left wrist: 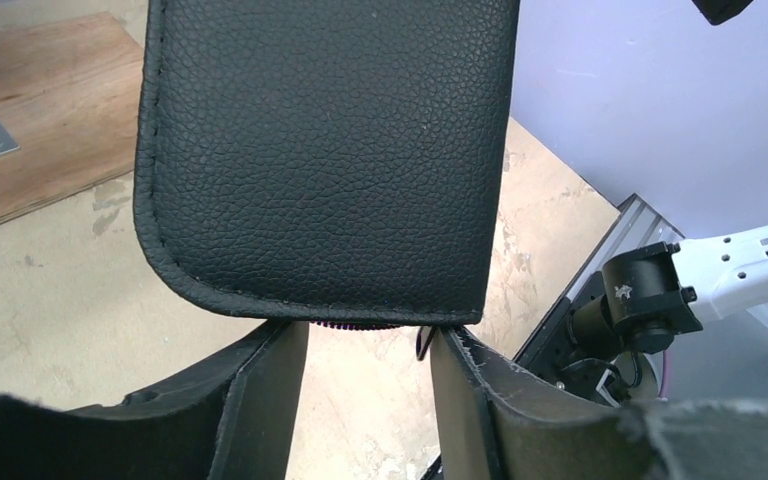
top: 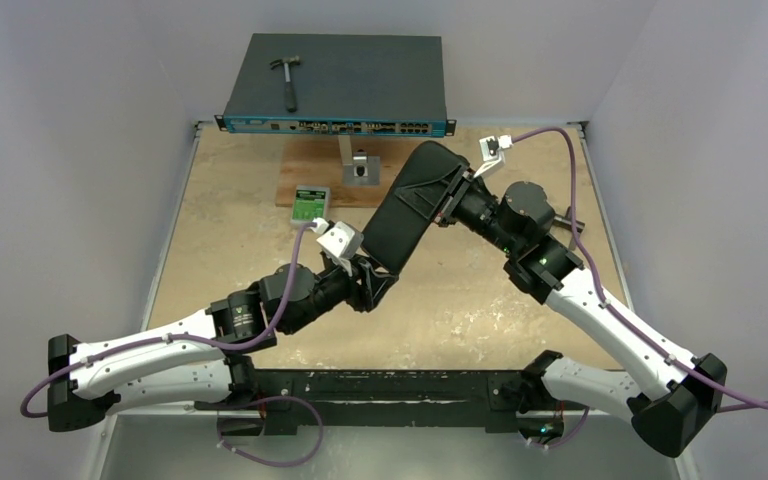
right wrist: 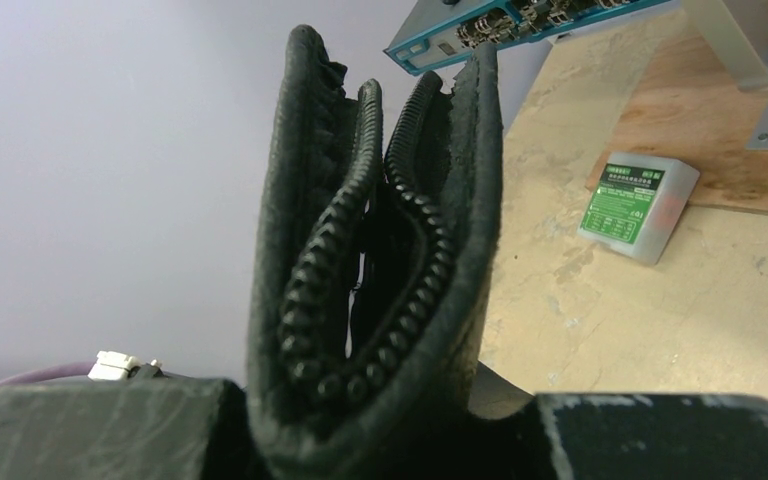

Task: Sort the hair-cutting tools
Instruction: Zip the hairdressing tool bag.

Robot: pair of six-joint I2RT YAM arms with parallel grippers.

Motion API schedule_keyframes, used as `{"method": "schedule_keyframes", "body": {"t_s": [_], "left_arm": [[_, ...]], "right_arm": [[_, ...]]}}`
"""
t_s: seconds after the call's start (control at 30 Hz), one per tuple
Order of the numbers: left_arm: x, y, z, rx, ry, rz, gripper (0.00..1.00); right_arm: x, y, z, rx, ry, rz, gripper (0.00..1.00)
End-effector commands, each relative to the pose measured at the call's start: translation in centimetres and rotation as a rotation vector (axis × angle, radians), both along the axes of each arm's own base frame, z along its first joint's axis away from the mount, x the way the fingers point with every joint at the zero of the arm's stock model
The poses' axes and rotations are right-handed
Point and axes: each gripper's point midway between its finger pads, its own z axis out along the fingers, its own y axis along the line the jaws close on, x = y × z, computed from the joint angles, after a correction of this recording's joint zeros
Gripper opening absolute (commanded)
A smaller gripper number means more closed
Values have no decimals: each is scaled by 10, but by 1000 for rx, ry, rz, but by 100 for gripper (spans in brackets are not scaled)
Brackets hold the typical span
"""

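Note:
The hair-cutting tools are out of view. A black leather zip case [top: 405, 210] hangs tilted above the table. My right gripper [top: 457, 195] is shut on its upper end. In the right wrist view the case [right wrist: 380, 250] stands between the fingers with its zipper [right wrist: 330, 260] parted and the inside dark. My left gripper [top: 375, 285] is at the case's lower end. Its fingers are apart under the bottom edge of the case [left wrist: 330, 150], so the left gripper [left wrist: 368, 335] is open. A small zipper pull [left wrist: 423, 345] hangs beside the right finger.
A hammer [top: 286, 78] lies on a network switch [top: 335, 85] at the back. In front of it are a wooden board [top: 305, 185], a metal bracket [top: 357, 165] and a green-labelled box [top: 311, 203]. White walls enclose the table on three sides.

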Motion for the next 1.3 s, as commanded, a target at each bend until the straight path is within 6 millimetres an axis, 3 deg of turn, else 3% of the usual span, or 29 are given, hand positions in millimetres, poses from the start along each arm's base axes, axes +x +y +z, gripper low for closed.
{"method": "schedule_keyframes", "body": {"t_s": [0.0, 0.23, 0.37, 0.47, 0.73, 0.9, 1.03, 1.27], "left_arm": [[4, -4, 42, -117, -73, 12, 45], [4, -6, 42, -145, -73, 7, 38], [-1, -8, 43, -156, -68, -21, 50], [-4, -8, 44, -166, -66, -31, 50], [-4, -7, 51, -197, -77, -31, 34], [-6, -8, 54, -204, -78, -43, 1], [-5, -4, 49, -193, -71, -25, 0], [8, 22, 28, -124, -26, 114, 0]], "right_arm": [[-9, -5, 47, 93, -99, 1, 0], [-9, -7, 42, 105, -85, -9, 0], [-8, -8, 42, 107, -83, -19, 0], [-7, -8, 42, 106, -81, -22, 0], [-6, -6, 40, 110, -70, -17, 0], [-5, -6, 38, 108, -66, -21, 0], [-4, -7, 35, 95, -68, -26, 0], [-3, -9, 21, 17, -76, -40, 0]]}}
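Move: Close in front of the left fingers hangs the zip pull at the bag's lower end, about 2 cm to this hand's right and about level with it in reach and height. The bag's middle is some 8 cm ahead of the left hand, 2 cm right and 7 cm above; the green box lies on the table roughly 20 cm ahead, 15 cm left and 27 cm down. From the right hand the pull is some 10 cm back, straight in line sideways and 10 cm below. Creeping up about 2 cm under the bag's lower edge, the half-open left fingers narrow, reopen a little, then shut completely at the zip pull, seeming to pinch it, while that hand rolls some 5 degrees, its left side dipping. The right hand keeps its grip on the bag and lifts it about 1 cm. ##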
